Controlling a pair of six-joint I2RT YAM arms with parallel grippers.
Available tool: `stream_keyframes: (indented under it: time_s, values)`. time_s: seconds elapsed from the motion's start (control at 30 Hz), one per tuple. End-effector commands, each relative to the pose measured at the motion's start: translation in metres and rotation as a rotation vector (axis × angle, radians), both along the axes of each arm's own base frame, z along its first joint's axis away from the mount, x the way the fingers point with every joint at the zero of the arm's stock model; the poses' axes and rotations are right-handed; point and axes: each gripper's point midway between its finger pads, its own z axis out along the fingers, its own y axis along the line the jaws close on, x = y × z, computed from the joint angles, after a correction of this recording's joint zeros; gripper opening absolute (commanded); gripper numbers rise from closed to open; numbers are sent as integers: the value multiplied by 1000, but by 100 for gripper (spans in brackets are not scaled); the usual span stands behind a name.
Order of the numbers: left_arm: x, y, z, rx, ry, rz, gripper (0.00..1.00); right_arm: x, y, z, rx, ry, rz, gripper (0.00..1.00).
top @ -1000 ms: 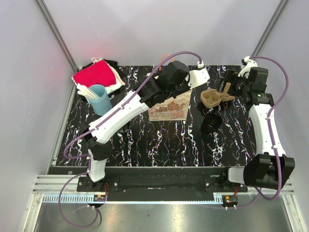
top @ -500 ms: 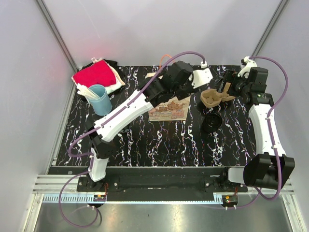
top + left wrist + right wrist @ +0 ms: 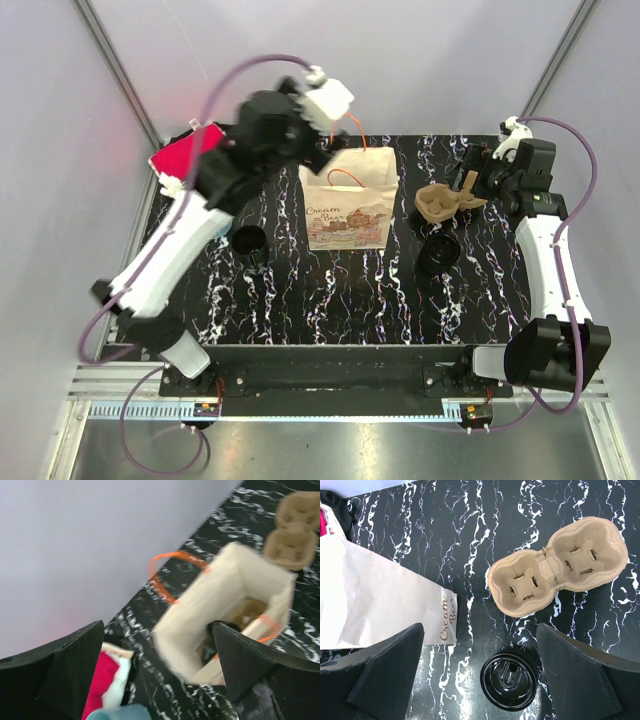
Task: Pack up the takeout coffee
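Observation:
The paper bag (image 3: 348, 205) printed "Cream Bear" stands open with orange handles (image 3: 167, 567) in the middle of the table. In the left wrist view a dark, blurred thing (image 3: 220, 630) shows inside the bag (image 3: 200, 625). My left gripper (image 3: 316, 150) hangs open and empty above the bag's back left corner (image 3: 157, 625). One black lidded coffee cup (image 3: 248, 241) stands left of the bag, another (image 3: 437, 253) (image 3: 509, 677) right of it. The brown two-cup carrier (image 3: 440, 203) (image 3: 557, 565) lies empty beside my right gripper (image 3: 468, 186), which hovers open over the cup and the carrier (image 3: 480, 626).
A red cloth (image 3: 183, 156) on folded white ones lies at the back left corner, seen also in the left wrist view (image 3: 102, 677). A blue-green cup rim (image 3: 120, 712) shows at that view's bottom edge. Grey walls close in the black marbled table (image 3: 330, 300).
My left gripper has opened and swung up and back to the left. The bag, partly hidden by my left arm before, now shows clearly, upright and open. The black cup left of it has come into view.

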Motion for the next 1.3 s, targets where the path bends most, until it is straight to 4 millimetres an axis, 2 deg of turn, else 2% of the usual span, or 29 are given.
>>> stream_keyframes:
  time_s: [0.0,0.07,0.1,0.17,0.2,0.27,0.3,0.37,0.4,0.57,0.6,0.73,0.9,1.03,1.17,1.2,1.27]
  values:
    - [2,63,28,-125,-65,84,99,3,2,13,14,-51,13,100]
    - [1,88,34,-158,-74,126,99,3,2,16,8,-60,17,100]
    - [10,106,24,-158,-51,160,99,3,2,19,6,-66,19,100]
    - [11,125,22,-195,-46,193,99,1,3,24,-4,-81,30,100]
    - [17,142,11,-200,-27,226,99,-1,3,32,-13,-99,31,100]
    - [23,158,3,-251,-7,258,99,-4,1,41,-40,-127,34,99]
    - [27,174,-9,-271,22,278,99,-8,1,53,-57,-158,36,100]
    - [31,188,-18,-341,70,297,99,-12,-2,66,-95,-198,37,100]
    - [35,205,-27,-367,102,304,99,-17,-1,77,-110,-230,43,100]
    - [43,241,-53,-433,201,320,99,-32,-1,113,-207,-343,77,100]
    - [44,252,-60,-452,222,318,99,-38,-1,125,-223,-381,75,100]
    - [40,271,-70,-507,234,319,99,-54,-2,155,-286,-483,66,100]
    - [31,284,-64,-530,130,379,99,-63,-17,183,-329,-521,-25,100]
    - [16,282,-51,-557,51,377,99,-70,-31,199,-321,-536,-129,100]
    - [-1,278,-18,-538,-51,341,99,-81,-42,214,-324,-538,-211,100]
    - [-10,275,2,-536,-91,317,99,-87,-42,222,-323,-547,-220,100]
    - [-23,269,27,-536,-127,289,99,-92,-42,227,-311,-547,-231,100]
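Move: Almost level with the left hand in depth, the paper bag's middle is about 12 cm to its right and 32 cm below. The left black cup stands some 16 cm left of that hand and 6 cm nearer the base; the blue straw cup is about 30 cm left, level in depth. From the right hand, the bag is roughly 31 cm left and 2 cm back, the brown cup tray 6 cm ahead and 2 cm right, about 24 cm down. Swinging left away from the bag with empty, open fingers, the left hand travels about 28 cm towards the blue straw cup's side, first sinking, then rising again near the end, while it turns counter-clockwise and rolls its left side down. The right hand, open too, then lifts some 19 cm off above the tray, drawing back 7 cm and tipping its fingers up; neither touches anything. ##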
